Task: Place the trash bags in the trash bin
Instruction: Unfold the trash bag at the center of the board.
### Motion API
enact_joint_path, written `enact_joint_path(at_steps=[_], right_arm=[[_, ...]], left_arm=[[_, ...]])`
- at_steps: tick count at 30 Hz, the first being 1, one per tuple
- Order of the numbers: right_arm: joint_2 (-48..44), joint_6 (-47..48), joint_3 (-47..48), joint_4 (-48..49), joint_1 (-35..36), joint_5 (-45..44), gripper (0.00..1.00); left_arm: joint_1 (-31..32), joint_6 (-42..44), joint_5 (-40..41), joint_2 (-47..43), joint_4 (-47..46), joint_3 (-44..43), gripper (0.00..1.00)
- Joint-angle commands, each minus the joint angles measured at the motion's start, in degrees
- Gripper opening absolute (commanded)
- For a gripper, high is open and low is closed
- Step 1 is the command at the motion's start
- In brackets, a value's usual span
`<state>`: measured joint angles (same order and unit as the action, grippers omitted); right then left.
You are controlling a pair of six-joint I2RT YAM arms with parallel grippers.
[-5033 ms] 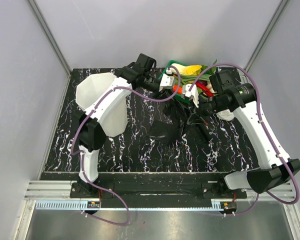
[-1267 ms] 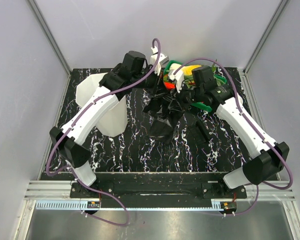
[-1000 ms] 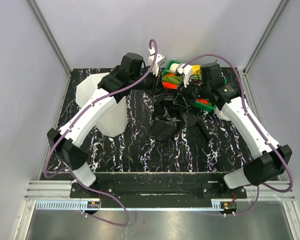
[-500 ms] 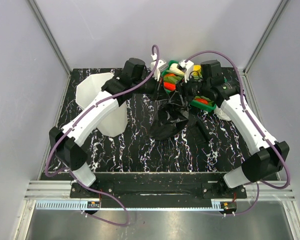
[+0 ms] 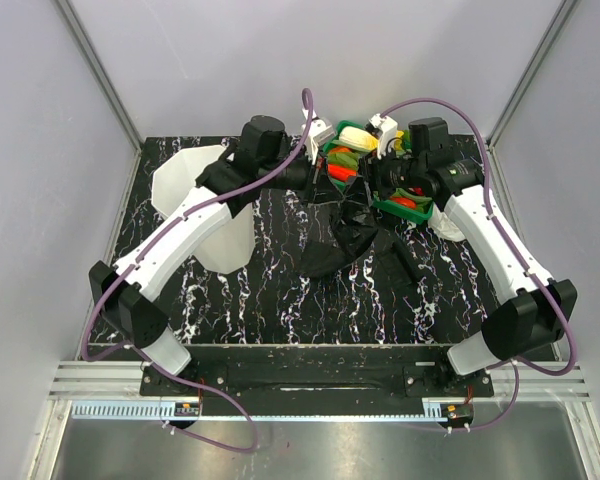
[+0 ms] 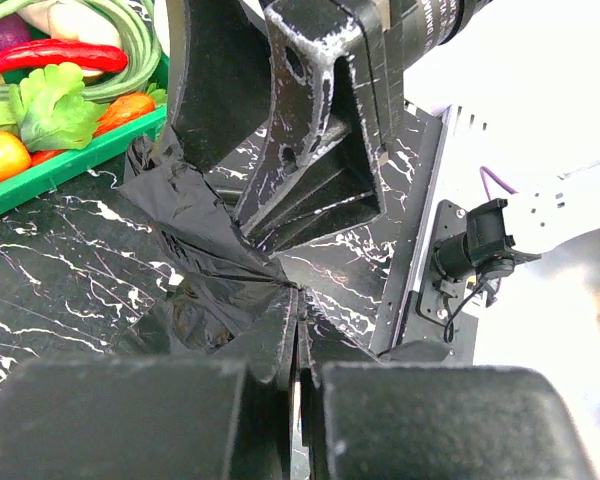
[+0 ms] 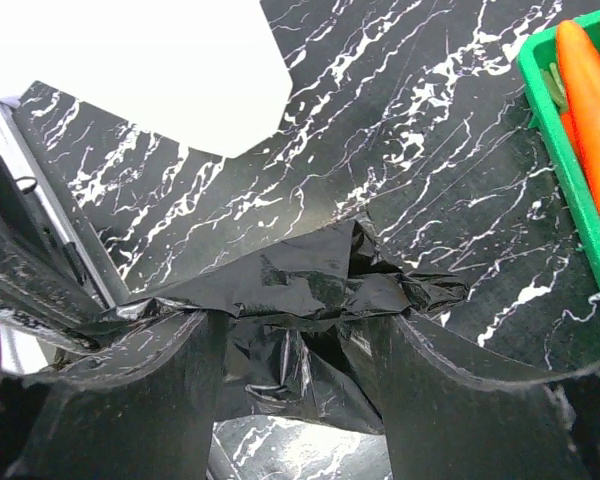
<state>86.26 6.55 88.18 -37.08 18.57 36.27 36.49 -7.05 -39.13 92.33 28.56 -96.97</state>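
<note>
A crinkled black trash bag [image 5: 342, 235] hangs over the middle of the table, its lower end touching the marbled top. My left gripper [image 5: 320, 183] is shut on an upper edge of the trash bag [image 6: 195, 245], the film pinched at the left gripper's tips [image 6: 298, 296]. My right gripper [image 5: 373, 188] faces it from the right and stands open [image 7: 292, 328]. Loose folds of the trash bag [image 7: 300, 285] lie between and over its fingers. The tall translucent white trash bin [image 5: 185, 190] stands at the left, partly behind my left arm. A small flat black bundle [image 5: 404, 263] lies on the table to the right.
A green tray [image 5: 392, 208] of vegetables sits at the back, just behind both grippers, and its rim [image 6: 70, 165] is close to the bag. In the right wrist view the bin [image 7: 170, 60] shows white at the top left and the tray's rim [image 7: 570, 190] at the right.
My right gripper's jaws have spread apart and moved forward and a little to the left, leaving the bag hanging from my left gripper. The left gripper has closed on the film.
</note>
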Motion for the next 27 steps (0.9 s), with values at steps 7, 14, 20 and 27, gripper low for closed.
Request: enact_joint_path(at_steps=[7, 14, 20, 27], right_arm=[[-0.6, -2.8, 1.4, 2.6, -0.8, 5.7, 0.58], [0.6, -1.5, 0.8, 1.8, -0.8, 4.0, 0.23], [-0.9, 1.3, -1.5, 1.1, -0.8, 0.9, 0.00], [-3.3, 7.2, -1.1, -5.1, -0.8, 0.8, 0.00]], left_arm=[[0.4, 2.5, -1.6, -1.5, -3.3, 1.5, 0.00], [0.5, 2.7, -4.6, -1.7, -4.2, 1.7, 0.00], [0.4, 3.6, -3.7, -1.4, -3.8, 1.2, 0.00], [-0.2, 5.9, 2.3, -1.1, -2.5, -0.2, 0.00]])
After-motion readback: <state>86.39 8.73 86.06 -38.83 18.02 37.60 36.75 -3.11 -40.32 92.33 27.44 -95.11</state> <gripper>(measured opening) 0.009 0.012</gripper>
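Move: The right hand's open fingers already straddle the black trash bag's upper edge, its middle about 1 cm to the hand's left and 1 cm below. The green vegetable tray lies some 8 cm ahead, 6 cm right and 23 cm below; the black bag roll is roughly 15 cm back, 13 cm right and 25 cm below. From the left hand, already pinching the bag, that edge lies about 4 cm ahead, 3 cm right and nearly level. The right hand eases back not quite 1 cm with its fingers around the bag's upper edge, then shuts them fully from a bit over half open, pinching the thin film just beside the left fingertips. It then sinks some 2.5 cm with the fingers kept shut, while the left hand keeps its own pinch on the bag, settling about 1 cm lower. ##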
